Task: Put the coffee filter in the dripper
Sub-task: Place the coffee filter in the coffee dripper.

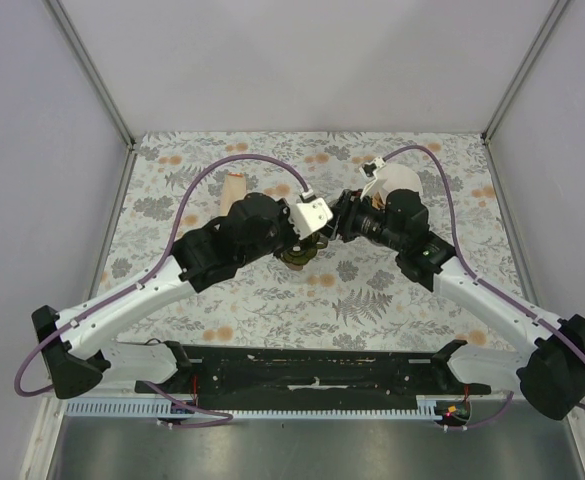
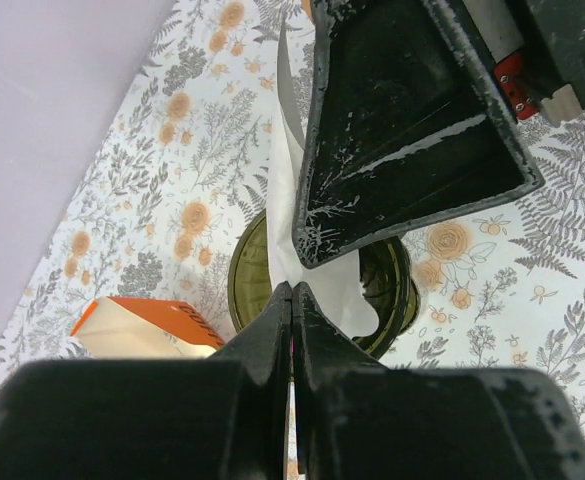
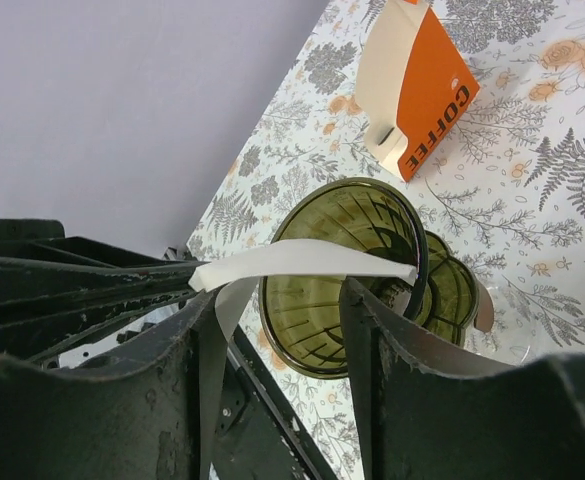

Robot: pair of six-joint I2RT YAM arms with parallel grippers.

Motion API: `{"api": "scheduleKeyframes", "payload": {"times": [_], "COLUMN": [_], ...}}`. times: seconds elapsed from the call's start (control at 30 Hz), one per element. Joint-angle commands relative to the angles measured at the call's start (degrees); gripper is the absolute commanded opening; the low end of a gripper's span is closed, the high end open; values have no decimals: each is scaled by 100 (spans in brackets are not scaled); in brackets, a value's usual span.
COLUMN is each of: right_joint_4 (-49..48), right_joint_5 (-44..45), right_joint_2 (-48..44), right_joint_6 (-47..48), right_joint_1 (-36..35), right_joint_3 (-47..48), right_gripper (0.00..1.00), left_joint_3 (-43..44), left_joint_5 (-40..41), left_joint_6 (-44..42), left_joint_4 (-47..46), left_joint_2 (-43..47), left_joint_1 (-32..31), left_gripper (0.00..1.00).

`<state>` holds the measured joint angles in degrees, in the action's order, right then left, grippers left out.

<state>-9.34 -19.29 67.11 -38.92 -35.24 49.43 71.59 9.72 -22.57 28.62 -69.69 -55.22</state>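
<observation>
The dripper (image 3: 322,330) (image 1: 302,256) is a green glass cone standing on the flowered table, seen under both wrists. My left gripper (image 2: 292,290) is shut on the lower edge of the white coffee filter (image 2: 317,270), which hangs over the dripper's mouth (image 2: 387,290). In the right wrist view the filter (image 3: 302,260) stretches as a white band across the dripper's rim, from the left gripper's black fingers (image 3: 82,285) to my right fingertips. My right gripper (image 3: 282,300) stands open, its fingers on either side of the filter's edge, gripping nothing. The two grippers meet nose to nose above the dripper (image 1: 332,215).
An orange and cream coffee filter box (image 3: 422,90) stands on the table beyond the dripper, left of the left wrist (image 1: 234,190). A white rounded object (image 1: 392,180) sits behind the right wrist. The enclosure's walls ring the table (image 1: 222,320).
</observation>
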Motion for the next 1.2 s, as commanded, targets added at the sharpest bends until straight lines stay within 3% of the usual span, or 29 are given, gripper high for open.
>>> {"api": "scheduleKeyframes", "payload": {"times": [0.0, 0.37, 0.4, 0.5, 0.57, 0.7, 0.87, 0.93, 1.0, 1.17], "right_joint_4": [-129, -797, -884, -938, -833, -771, -823, -754, -587, -288], "right_joint_5": [329, 101, 118, 293, 521, 777, 672, 724, 786, 865], "right_joint_2": [39, 416, 469, 478, 391, 302, 408, 417, 434, 408], "right_joint_6": [-301, -731, -775, -872, -837, -697, -617, -486, -319, -55], "right_joint_1": [0, -53, -53, -53, -53, -44, -70, -140, -211, -290], "right_joint_3": [216, 295, 313, 295, 226, 128, 295, 453, 628, 866], "right_gripper": [53, 46, 42, 14, 1, 0, 0, 0, 0, 0], "left_joint_3": [-84, -57, -75, -67, -93, -180, -190, -181, -128, 153], "left_joint_5": [303, 575, 619, 873, 1101, 1480, 1402, 1480, 1673, 1595], "left_joint_6": [-327, -520, -590, -731, -915, -1354, -1549, -1575, -1628, -1540], "left_joint_4": [-419, -708, -778, -989, -1147, -1639, -1773, -1728, -1702, -1457], "left_joint_2": [149, 192, 210, 237, 289, 360, 342, 264, 141, -9], "left_joint_1": [-94, -296, -348, -393, -384, -393, -393, -393, -393, -393], "left_gripper": [2, 2, 2, 2, 2, 2, 3, 22, 35, 46]}}
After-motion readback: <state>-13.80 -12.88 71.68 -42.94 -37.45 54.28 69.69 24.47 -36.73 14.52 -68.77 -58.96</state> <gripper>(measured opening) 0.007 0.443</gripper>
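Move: My left hand already pinches the white coffee filter; its middle lies about 3 cm ahead and 2 cm right. From my half-open right hand it is some 3 cm ahead, 1 cm left and slightly above. From that hand, the green dripper stands 2 cm back, 5 cm left and about 14 cm below, the coffee box 10 cm ahead, 18 cm left, and the filter jar 14 cm right, 4 cm ahead. The dripper is roughly 2 cm back and 3 cm left of my left hand, 15 cm below. I ease my right hand about 2 cm forward and a little left and shut its half-open fingers on the filter. With the filter still pinched, my left hand rises some 5 cm and goes a little forward, tipping its fingers up about 20 degrees; then it opens nearly halfway to let the filter go, while my right lifts a couple of centimetres. ##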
